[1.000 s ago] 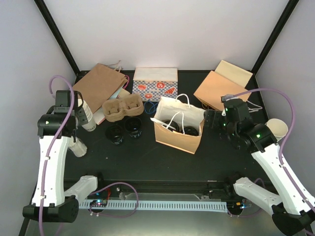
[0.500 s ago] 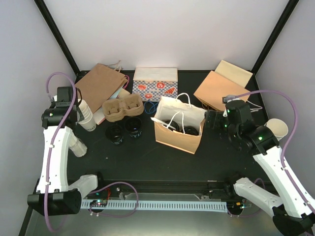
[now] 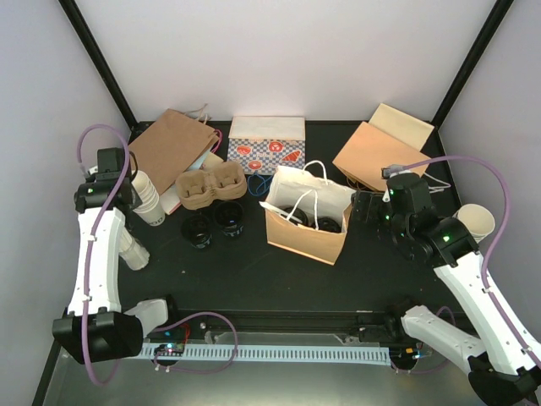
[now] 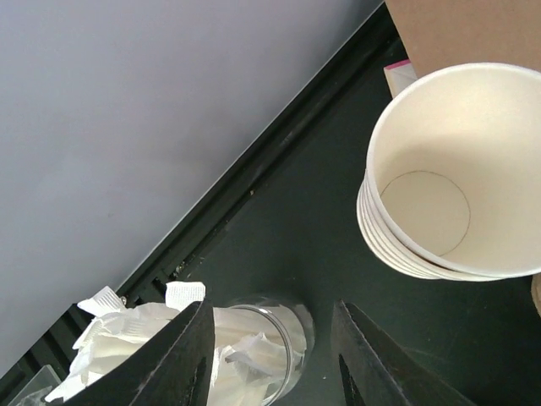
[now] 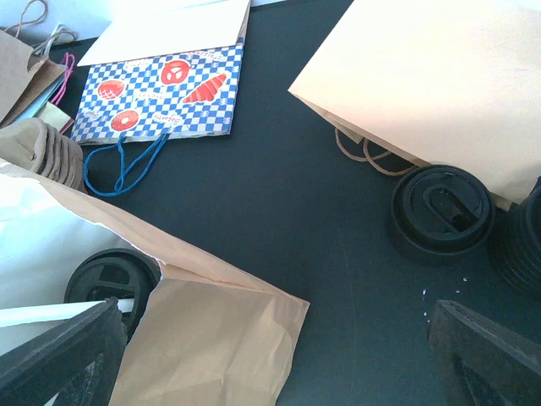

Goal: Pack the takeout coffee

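Two takeout coffee cups with black lids (image 3: 196, 229) (image 3: 228, 216) stand on the table left of an open brown paper bag (image 3: 325, 244). More lidded cups sit inside that bag (image 3: 330, 224) (image 5: 108, 275). Another lidded cup (image 5: 440, 211) stands by the tan bag to the right. My left gripper (image 3: 110, 179) (image 4: 270, 364) hangs open over a glass jar of white packets (image 4: 254, 347), beside a stack of cream paper cups (image 4: 456, 178), holding nothing. My right gripper (image 3: 362, 207) (image 5: 270, 364) is wide open just right of the bag's corner, empty.
Brown pulp cup carriers (image 3: 210, 184) lie behind the two loose cups. A flat brown bag (image 3: 173, 145), a blue checkered bag (image 3: 266, 144) and tan bags (image 3: 380, 148) line the back. A stack of black lids (image 5: 524, 241) and a cream cup (image 3: 475, 222) sit at the right.
The left arm has shifted a little and its jaws have narrowed. The right arm has barely moved.
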You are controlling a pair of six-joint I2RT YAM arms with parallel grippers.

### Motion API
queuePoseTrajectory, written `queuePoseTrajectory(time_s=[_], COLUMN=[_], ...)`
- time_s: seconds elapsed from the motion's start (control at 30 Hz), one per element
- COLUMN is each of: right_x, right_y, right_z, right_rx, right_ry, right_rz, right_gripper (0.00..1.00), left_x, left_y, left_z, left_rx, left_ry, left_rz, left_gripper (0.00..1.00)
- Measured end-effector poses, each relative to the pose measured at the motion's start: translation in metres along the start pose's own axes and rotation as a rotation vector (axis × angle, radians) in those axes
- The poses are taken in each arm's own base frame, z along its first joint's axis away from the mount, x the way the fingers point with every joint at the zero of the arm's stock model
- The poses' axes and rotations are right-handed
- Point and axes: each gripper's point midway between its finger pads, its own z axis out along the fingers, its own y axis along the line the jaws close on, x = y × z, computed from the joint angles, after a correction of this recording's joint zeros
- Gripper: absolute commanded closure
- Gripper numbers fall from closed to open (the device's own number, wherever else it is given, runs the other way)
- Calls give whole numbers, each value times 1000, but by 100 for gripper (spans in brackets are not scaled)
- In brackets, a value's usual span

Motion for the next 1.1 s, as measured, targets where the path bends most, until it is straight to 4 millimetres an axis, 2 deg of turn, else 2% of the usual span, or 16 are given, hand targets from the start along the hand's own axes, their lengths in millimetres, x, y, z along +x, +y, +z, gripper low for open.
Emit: queuePoseTrajectory(time_s=[0.13, 0.4, 0.67, 0.87, 1.0, 1.1], right_x=[0, 0, 1, 2, 1, 1], right_y=[0, 0, 0, 0, 0, 0], right_z=[0, 1, 2, 2, 2, 2], right_rx=[-1, 0, 1, 1, 0, -1], right_ry=[-1, 0, 2, 1, 1, 0], right_rz=[0, -1, -2, -2, -2, -2], right_gripper=[0, 0, 0, 0, 0, 0], left_x=[2, 1, -2, -24, -43, -49], left_y=[1, 0, 1, 8, 18, 25], left_z=[4, 10, 5, -26, -58, -80], left_rx=[-6, -16, -13, 17, 57, 101], left_ry=[5, 10, 9, -34, -113, -175], left_rz=[-6, -19, -26, -54, -97, -118], left_gripper=[67, 98, 99, 99, 98, 99])
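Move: Just under the half-open left fingers lie the tops of the paper-wrapped straws; the bundle's middle is about 3 cm back, 1 cm left and 8 cm below. The paper cup stack stands some 7 cm ahead and 3 cm right, the nearer lidded coffee about level ahead and 16 cm right, both around 13 cm lower. From the right hand the straws lie roughly 60 cm left, 4 cm back and 10 cm below. Closing fully among the straw tops while sinking barely 1 cm, the left fingers shut as if to pinch one, then the hand climbs quickly, about 10 cm, up and away from the straw holder. It ends a couple of centimetres back, the fingertips tilting some 15 degrees forward and up, still shut; whether a straw is between them can't be made out. ##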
